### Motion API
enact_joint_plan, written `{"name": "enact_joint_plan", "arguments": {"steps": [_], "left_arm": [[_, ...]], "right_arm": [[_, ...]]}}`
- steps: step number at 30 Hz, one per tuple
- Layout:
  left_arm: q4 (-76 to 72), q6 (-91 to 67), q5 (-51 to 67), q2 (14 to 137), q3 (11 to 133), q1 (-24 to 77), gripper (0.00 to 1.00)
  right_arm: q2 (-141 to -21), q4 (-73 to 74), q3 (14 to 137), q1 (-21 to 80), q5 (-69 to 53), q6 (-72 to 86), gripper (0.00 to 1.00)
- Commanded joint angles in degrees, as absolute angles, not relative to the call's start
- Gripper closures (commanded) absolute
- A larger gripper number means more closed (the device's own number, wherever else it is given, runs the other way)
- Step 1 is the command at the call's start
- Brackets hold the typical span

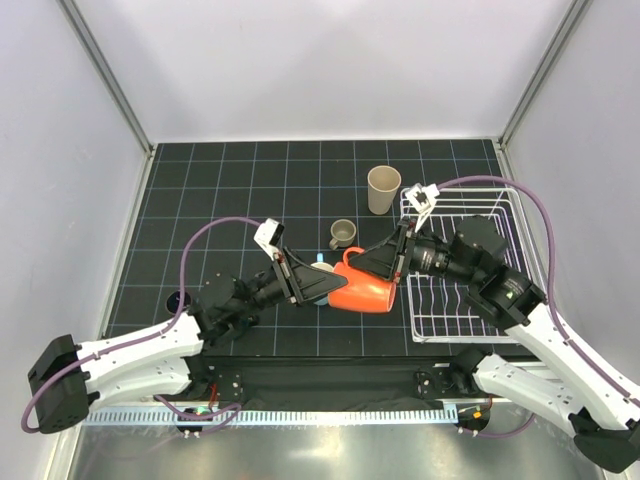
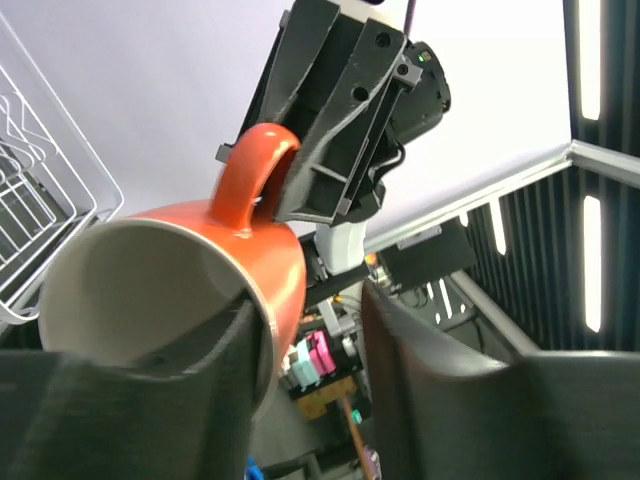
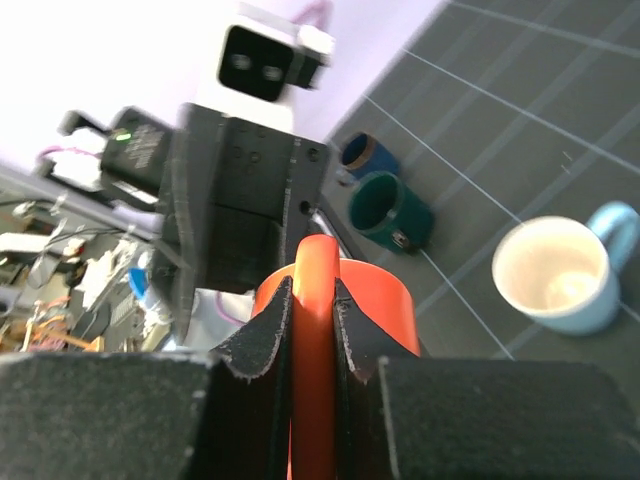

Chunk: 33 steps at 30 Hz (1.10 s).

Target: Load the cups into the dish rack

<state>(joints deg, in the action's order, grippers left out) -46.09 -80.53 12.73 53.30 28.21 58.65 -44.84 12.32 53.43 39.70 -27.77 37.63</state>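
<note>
The orange cup (image 1: pixel 365 290) is tipped on its side between my two grippers, just left of the dish rack (image 1: pixel 440 310). My right gripper (image 3: pixel 312 300) is shut on the cup's handle (image 3: pixel 315 330). My left gripper (image 2: pixel 310 320) is open at the cup's mouth. One of its fingers (image 2: pixel 150 370) is inside the rim, and the other stands apart from the outer wall. The beige tumbler (image 1: pixel 383 189) and the taupe mug (image 1: pixel 343 234) stand on the mat behind. The light blue mug (image 3: pixel 560 275), the dark teal mug (image 3: pixel 390 210) and the navy cup (image 3: pixel 365 157) show in the right wrist view.
The white wire rack (image 2: pixel 40 200) holds no cups that I can see. My right arm (image 1: pixel 480 255) reaches over the rack's left part. White walls close in the black gridded mat (image 1: pixel 230 180) on three sides.
</note>
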Motion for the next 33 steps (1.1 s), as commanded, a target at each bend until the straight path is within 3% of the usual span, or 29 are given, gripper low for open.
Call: {"name": "enact_joint_plan", "arguments": {"steps": [1,3,7,13,16,20,33], "left_arm": [[-52.0,-80.0,8.9,50.5,27.6,59.0,0.56],[-48.7,-79.3,7.8,49.2,27.3,59.0,0.45],[-37.5,-77.3,4.1,44.0,27.0,59.0,0.36],[-2.3,-76.4,-13.1,29.7,28.7,58.9,0.3],[6.3,-75.7,-18.9,24.4,29.9,58.9,0.3],[20.0,-72.6,-23.1,19.2,34.2,58.9,0.3],[29.2,-65.0,-22.0,31.4,44.0,58.9,0.3]], "right_arm": [[-46.2,21.4,58.2,39.8,-20.2,35.5,0.96],[-47.3,23.6,60.0,39.8,-18.2,35.2,0.96],[-49.0,30.3,63.4,39.8,-12.8,34.0,0.96],[-54.8,41.0,72.7,38.5,-4.8,32.5,0.96],[-58.4,47.1,78.5,35.2,-2.3,31.7,0.96],[-64.4,52.1,83.9,22.6,-4.0,29.4,0.96],[-80.6,57.7,91.5,1.9,-3.6,21.9,0.96]]}}
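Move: The right hand pinches the orange mug's handle high over the table; the dish rack's middle lies about 28 cm to its right, 9 cm ahead and 17 below. The small brown cup is 15 cm ahead and 2 left, the tall beige cup 25 ahead and 9 right, the light-blue cup level and 8 left. From the left hand, at the orange mug's mouth, that mug's middle is about 5 cm right and 1 back, the green cup 25 left and 3 back. The right hand keeps its pinch on the orange mug's handle and carries the mug some 20 cm right, nearly as far forward and about 9 cm down over the rear left part of the dish rack, its fingers swinging clockwise from pointing left to pointing forward and steeply down. The left hand opens wide from the mug's rim and draws off about 13 cm to the left, also sinking 7 cm and going some 5 cm forward while it turns roughly 35 degrees counter-clockwise. ##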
